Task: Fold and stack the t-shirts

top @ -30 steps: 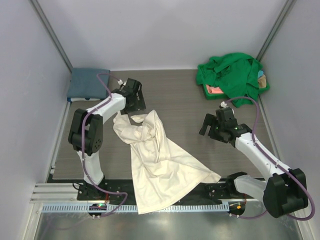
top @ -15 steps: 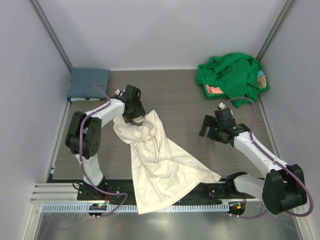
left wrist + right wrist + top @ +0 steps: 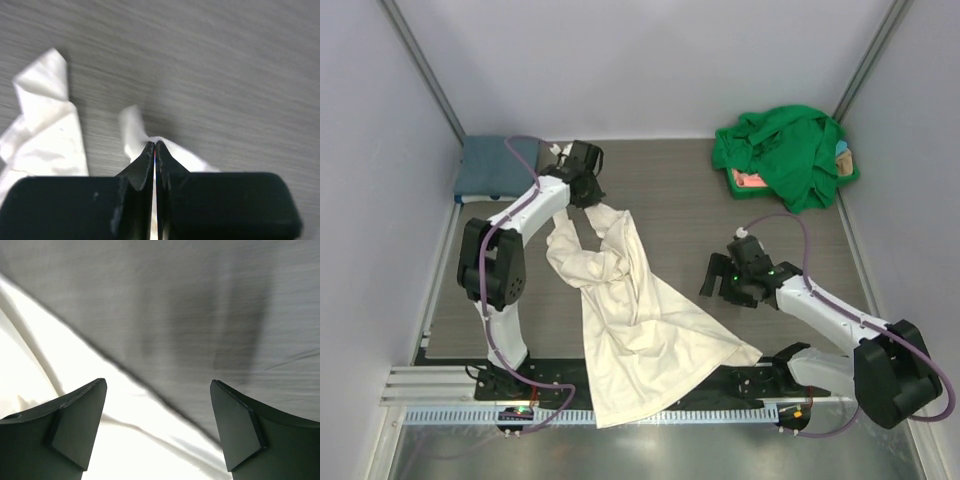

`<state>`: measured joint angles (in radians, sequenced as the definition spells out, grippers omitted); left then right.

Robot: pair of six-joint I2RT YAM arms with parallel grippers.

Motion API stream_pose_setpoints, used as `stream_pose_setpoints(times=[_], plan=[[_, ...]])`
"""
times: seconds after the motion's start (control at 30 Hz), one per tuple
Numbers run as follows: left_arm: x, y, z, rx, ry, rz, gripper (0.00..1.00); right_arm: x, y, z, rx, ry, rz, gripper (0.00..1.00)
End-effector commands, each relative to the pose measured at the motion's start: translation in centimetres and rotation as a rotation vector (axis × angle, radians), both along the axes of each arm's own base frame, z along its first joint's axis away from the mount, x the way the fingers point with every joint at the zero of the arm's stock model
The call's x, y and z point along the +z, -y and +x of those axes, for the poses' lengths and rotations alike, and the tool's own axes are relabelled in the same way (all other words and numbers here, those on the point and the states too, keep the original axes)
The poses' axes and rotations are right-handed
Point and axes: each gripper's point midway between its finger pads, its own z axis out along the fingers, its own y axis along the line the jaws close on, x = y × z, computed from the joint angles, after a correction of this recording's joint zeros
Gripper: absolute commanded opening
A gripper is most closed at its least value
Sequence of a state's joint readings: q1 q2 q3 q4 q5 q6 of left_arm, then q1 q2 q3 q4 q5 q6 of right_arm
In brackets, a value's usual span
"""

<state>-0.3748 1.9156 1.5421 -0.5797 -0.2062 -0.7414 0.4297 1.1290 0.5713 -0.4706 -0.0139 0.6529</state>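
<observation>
A large cream-white t-shirt (image 3: 640,330) lies crumpled on the table's middle, its lower end hanging over the near edge. My left gripper (image 3: 588,190) is shut on the shirt's far end, and a pinch of cream cloth (image 3: 134,127) pokes out past the closed tips of the left gripper (image 3: 154,145). My right gripper (image 3: 720,285) is open just right of the shirt's right edge. In the right wrist view the right gripper (image 3: 158,385) hovers over that cream edge (image 3: 75,370) with nothing between its fingers. A folded slate-blue t-shirt (image 3: 490,165) lies at the back left.
A bright green t-shirt (image 3: 785,150) is heaped over a tray at the back right, with pink cloth (image 3: 750,180) showing beneath it. Grey walls close in left, right and behind. The table's metal rail (image 3: 450,412) runs along the near edge.
The left gripper has shut on the cream shirt's far end and drawn it toward the back. The right arm has swung left and nearer, up to the shirt's right edge.
</observation>
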Motion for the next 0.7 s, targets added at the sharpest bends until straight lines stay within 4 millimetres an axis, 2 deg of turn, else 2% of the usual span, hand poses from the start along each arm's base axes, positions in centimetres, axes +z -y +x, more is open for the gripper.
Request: stream_pose_setpoints(times=[0.0,0.03,0.1,0.2,0.3,0.33,0.4,0.43,0.5,0.53,0.6,0.63,0.67], plan=[[6.1,-4.2,1.7,0.071,0.132,0.050,0.00,-0.6,-2.6,-1.3,0.018,-0.027,0.037,0.90],[6.8,-5.5,1.9,0.096,0.145,0.051,0.00,-1.4,-2.4,-1.8,0.006,-0.033,0.004,0.90],[8.4,-6.6,1.4,0.113,0.175,0.049,0.00,-2.1,-2.7,-2.4,0.006,-0.048,0.012,0.87],[9.1,-8.3,0.4,0.138,0.188,0.037,0.00,-3.3,-3.3,-3.8,0.026,-0.079,-0.003,0.81],[9.3,-9.0,-0.4,0.144,0.198,0.028,0.00,-4.5,-3.9,-5.0,0.055,-0.111,-0.034,0.74],[9.4,-9.5,-0.6,0.154,0.202,0.025,0.00,-4.8,-4.0,-5.3,0.063,-0.118,-0.039,0.65],[9.7,-10.3,-0.8,0.167,0.211,0.013,0.00,-5.2,-4.9,-5.8,0.088,-0.117,-0.035,0.54],[9.5,-10.7,-1.0,0.174,0.209,0.014,0.00,-5.7,-4.9,-5.9,0.089,-0.128,-0.050,0.40],[9.4,-11.4,-1.2,0.190,0.209,0.012,0.00,-6.0,-4.7,-5.0,0.091,-0.104,-0.092,0.28],[9.5,-11.7,-1.5,0.199,0.210,0.008,0.00,-5.7,-5.1,-4.0,0.093,-0.089,-0.111,0.13],[9.7,-12.4,-1.8,0.219,0.215,-0.003,0.00,-5.0,-5.4,-2.3,0.112,-0.040,-0.151,0.04],[9.9,-12.6,-2.2,0.225,0.223,-0.017,0.00,-4.2,-5.9,-0.3,0.102,-0.002,-0.177,0.01],[10.1,-12.8,-2.6,0.229,0.225,-0.020,0.00,-3.6,-6.2,0.9,0.102,0.025,-0.194,0.01]])
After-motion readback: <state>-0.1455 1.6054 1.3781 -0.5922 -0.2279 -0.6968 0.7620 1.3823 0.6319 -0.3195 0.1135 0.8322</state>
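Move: The left hand already grips one end of the cream t-shirt; the blue pad lies about 23 cm to its left and 8 cm farther out, some 8 cm below. A loose flap of the shirt lies 8 cm left of this hand and 5 cm back. For the open right hand, the shirt's right edge is about 7 cm left, 3 cm back and 3 cm lower; the shirt's near right corner is roughly 16 cm back and 8 cm right. Swinging left towards the blue pad by about 12 cm, the left hand rises some 8 cm, sinks a little and eases back slightly, its shut fingers keeping the t-shirt's end. Meanwhile the right hand slides about 8 cm left, first drawing back and sinking roughly 3 cm onto the shirt's right edge, and closes its wide-open fingers there, pinching the cloth. ##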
